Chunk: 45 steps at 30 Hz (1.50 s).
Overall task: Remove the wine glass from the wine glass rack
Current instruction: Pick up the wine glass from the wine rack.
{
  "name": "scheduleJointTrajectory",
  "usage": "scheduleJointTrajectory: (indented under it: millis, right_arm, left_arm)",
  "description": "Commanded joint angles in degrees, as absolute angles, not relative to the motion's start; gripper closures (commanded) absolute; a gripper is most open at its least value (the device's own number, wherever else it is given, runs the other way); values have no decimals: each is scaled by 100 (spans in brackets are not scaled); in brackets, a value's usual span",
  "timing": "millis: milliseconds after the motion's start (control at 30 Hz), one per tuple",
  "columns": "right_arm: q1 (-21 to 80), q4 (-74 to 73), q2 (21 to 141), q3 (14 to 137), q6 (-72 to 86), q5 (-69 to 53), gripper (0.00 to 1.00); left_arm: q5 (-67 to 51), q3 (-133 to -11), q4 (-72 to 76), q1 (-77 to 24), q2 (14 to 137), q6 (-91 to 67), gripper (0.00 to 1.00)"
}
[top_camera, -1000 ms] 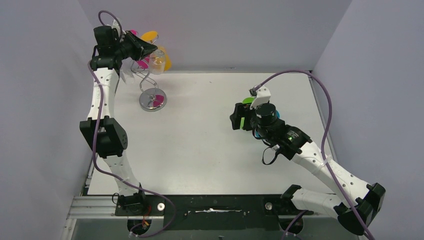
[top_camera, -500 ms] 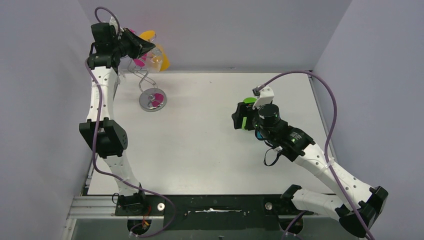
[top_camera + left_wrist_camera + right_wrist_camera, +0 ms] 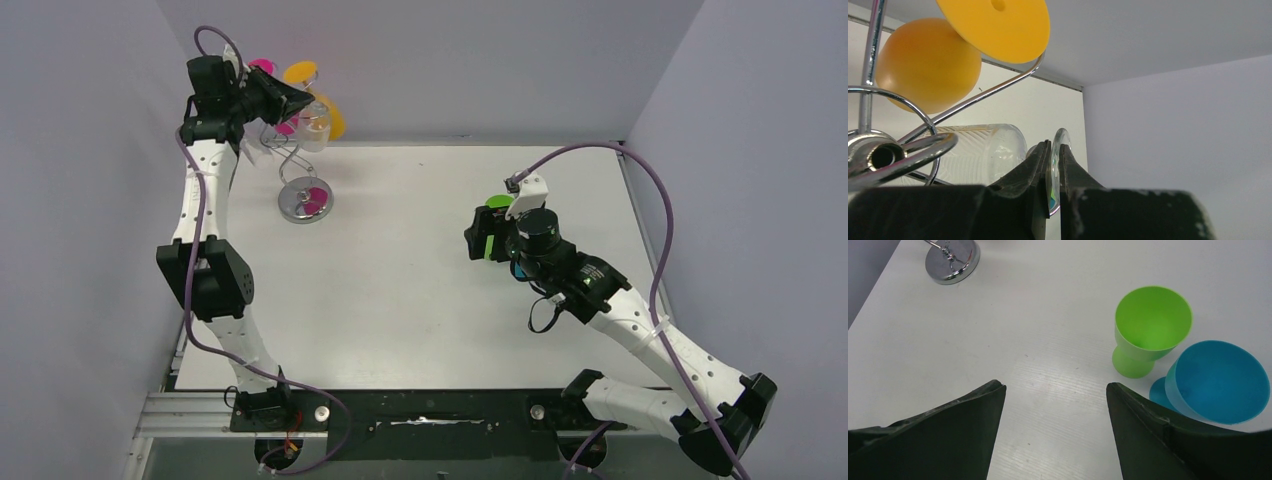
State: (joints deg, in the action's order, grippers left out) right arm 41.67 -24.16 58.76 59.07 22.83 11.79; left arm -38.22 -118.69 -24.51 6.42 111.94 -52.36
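Note:
The wine glass rack is a thin silver wire stand with a round shiny base, at the table's far left. A clear wine glass hangs at its top. In the left wrist view the glass's ribbed bowl lies beside the wire arms. My left gripper is shut on the thin clear foot of the glass. Whether the stem still sits in a rack arm I cannot tell. My right gripper is open above bare table, mid right.
A yellow glass and a pink one also hang on the rack. A green cup and a blue cup stand just right of my right gripper. Grey walls close in behind and on both sides.
The left gripper with the clear glass swung slightly up and left, then came back near where it was. The right arm shifted slightly.

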Motion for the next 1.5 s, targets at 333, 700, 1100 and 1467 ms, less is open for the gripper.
scheduleJointTrajectory:
  millis: [333, 700, 1100, 1467]
  right_arm:
    - [4157, -2275, 5675, 5929, 2440, 1271, 25]
    - [4158, -2306, 5729, 5949, 2461, 1231, 25]
    - [4157, -2363, 5753, 5926, 2555, 1273, 24]
    - [4157, -2416, 5799, 6089, 2669, 1048, 24]
  left_arm:
    - [-4065, -11740, -2022, 668, 10428, -4999, 100]
    - [-4974, -11962, -2685, 954, 10636, -4279, 100]
    - [-4940, -12030, -3113, 1108, 10638, -3951, 100]
    - [-4882, -10647, -1623, 1224, 9918, -4854, 100]
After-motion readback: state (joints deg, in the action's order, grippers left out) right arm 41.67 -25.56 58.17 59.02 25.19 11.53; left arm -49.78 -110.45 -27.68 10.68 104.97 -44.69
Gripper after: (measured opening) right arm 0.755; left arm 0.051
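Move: The clear wine glass hangs upside down, its foot already pinched in the left fingers; its middle is about 8 cm below that hand, 2 cm ahead and 2 cm to the right. The rack's hub lies some 7 cm to the hand's left, 1 cm ahead and 4 cm lower. The orange glass is about 7 cm ahead, 2 cm left and 7 cm below. From the idle right hand the clear glass is roughly 29 cm ahead, 30 cm left and 2 cm higher. The clear glass, still pinched by its foot, is drawn back towards the robot about 5 cm by the left hand, away from where the orange glass hung. The hand rises barely 1 cm at first and sinks again, turning some 10 degrees clockwise and edging left late on, with the fingers staying shut. ##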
